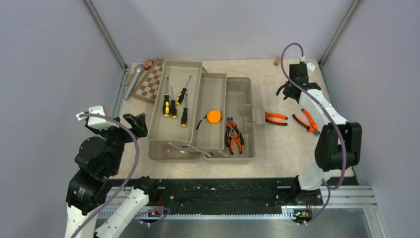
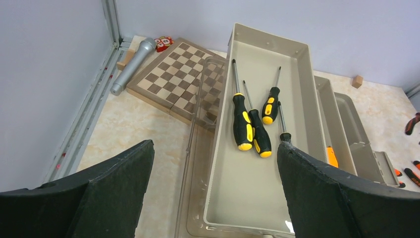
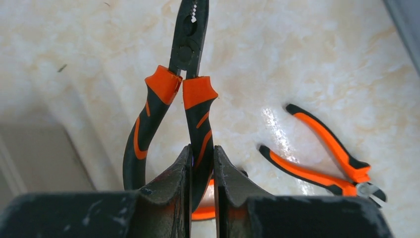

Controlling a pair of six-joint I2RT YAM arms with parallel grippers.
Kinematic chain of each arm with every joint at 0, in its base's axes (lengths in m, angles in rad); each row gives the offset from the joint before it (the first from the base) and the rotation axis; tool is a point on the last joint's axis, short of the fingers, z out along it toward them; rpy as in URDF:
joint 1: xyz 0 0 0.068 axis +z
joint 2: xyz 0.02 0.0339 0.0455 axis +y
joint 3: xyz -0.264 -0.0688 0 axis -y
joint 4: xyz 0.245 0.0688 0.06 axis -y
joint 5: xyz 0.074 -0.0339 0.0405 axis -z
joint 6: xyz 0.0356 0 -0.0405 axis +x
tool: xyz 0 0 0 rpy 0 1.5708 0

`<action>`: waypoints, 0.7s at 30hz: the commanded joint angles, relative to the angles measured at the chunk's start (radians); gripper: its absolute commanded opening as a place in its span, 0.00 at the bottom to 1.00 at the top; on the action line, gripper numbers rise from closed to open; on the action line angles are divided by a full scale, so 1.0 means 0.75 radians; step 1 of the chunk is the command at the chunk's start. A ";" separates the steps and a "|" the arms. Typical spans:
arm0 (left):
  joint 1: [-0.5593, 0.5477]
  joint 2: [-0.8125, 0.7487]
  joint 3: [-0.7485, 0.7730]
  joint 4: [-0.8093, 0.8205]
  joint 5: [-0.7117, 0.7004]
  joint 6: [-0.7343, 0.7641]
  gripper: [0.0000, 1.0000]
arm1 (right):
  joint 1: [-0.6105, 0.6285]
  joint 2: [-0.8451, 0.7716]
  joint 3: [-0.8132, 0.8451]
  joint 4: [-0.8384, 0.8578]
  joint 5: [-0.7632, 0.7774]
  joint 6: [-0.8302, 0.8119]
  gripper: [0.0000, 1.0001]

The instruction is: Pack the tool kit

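Observation:
The open toolbox sits mid-table with its beige trays fanned out to the left. Several yellow-black screwdrivers lie in the far-left tray, as the left wrist view also shows. An orange tape measure lies in the middle tray, and two pairs of orange-handled pliers lie in the base. My right gripper is shut on one handle of another pair of pliers, held above the table right of the box. Two more pairs lie on the table. My left gripper is open and empty to the left of the left tray.
A brown-and-cream chessboard and a silver microphone lie at the back left, beside a small red object. A small wooden block sits at the back edge. Grey walls close in on both sides.

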 commanded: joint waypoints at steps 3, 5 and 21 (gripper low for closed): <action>0.004 0.040 0.007 0.116 0.042 0.015 0.98 | 0.152 -0.323 -0.053 0.011 0.055 -0.168 0.00; 0.004 0.045 0.002 0.130 0.054 0.009 0.98 | 0.247 -0.386 -0.056 -0.022 0.082 -0.186 0.00; 0.004 0.050 -0.009 0.155 0.113 -0.012 0.98 | 0.771 -0.210 0.084 -0.131 0.151 -0.169 0.00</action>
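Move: Ahead of its own foot and some 12 cm above the table, the right hand already holds the black-and-orange pliers. The box's open bottom compartment is centred about 19 cm to its left, 7 cm back and 9 cm below. Orange pliers by the latch lie 5 cm left and 7 cm back, the splayed pliers 9 cm right and 7 cm back, both 12 cm down. From the left hand the compartment is roughly 19 cm ahead, 35 cm right, 32 cm below. Swinging left some 17 cm and drawing back about 8 cm, the right hand carries the pliers off the bare table towards the open bottom compartment. It climbs roughly 10 cm over the first half, then starts to sink again near the compartment, turning about 30 degrees counter-clockwise. The fingers keep their grip on one handle. ##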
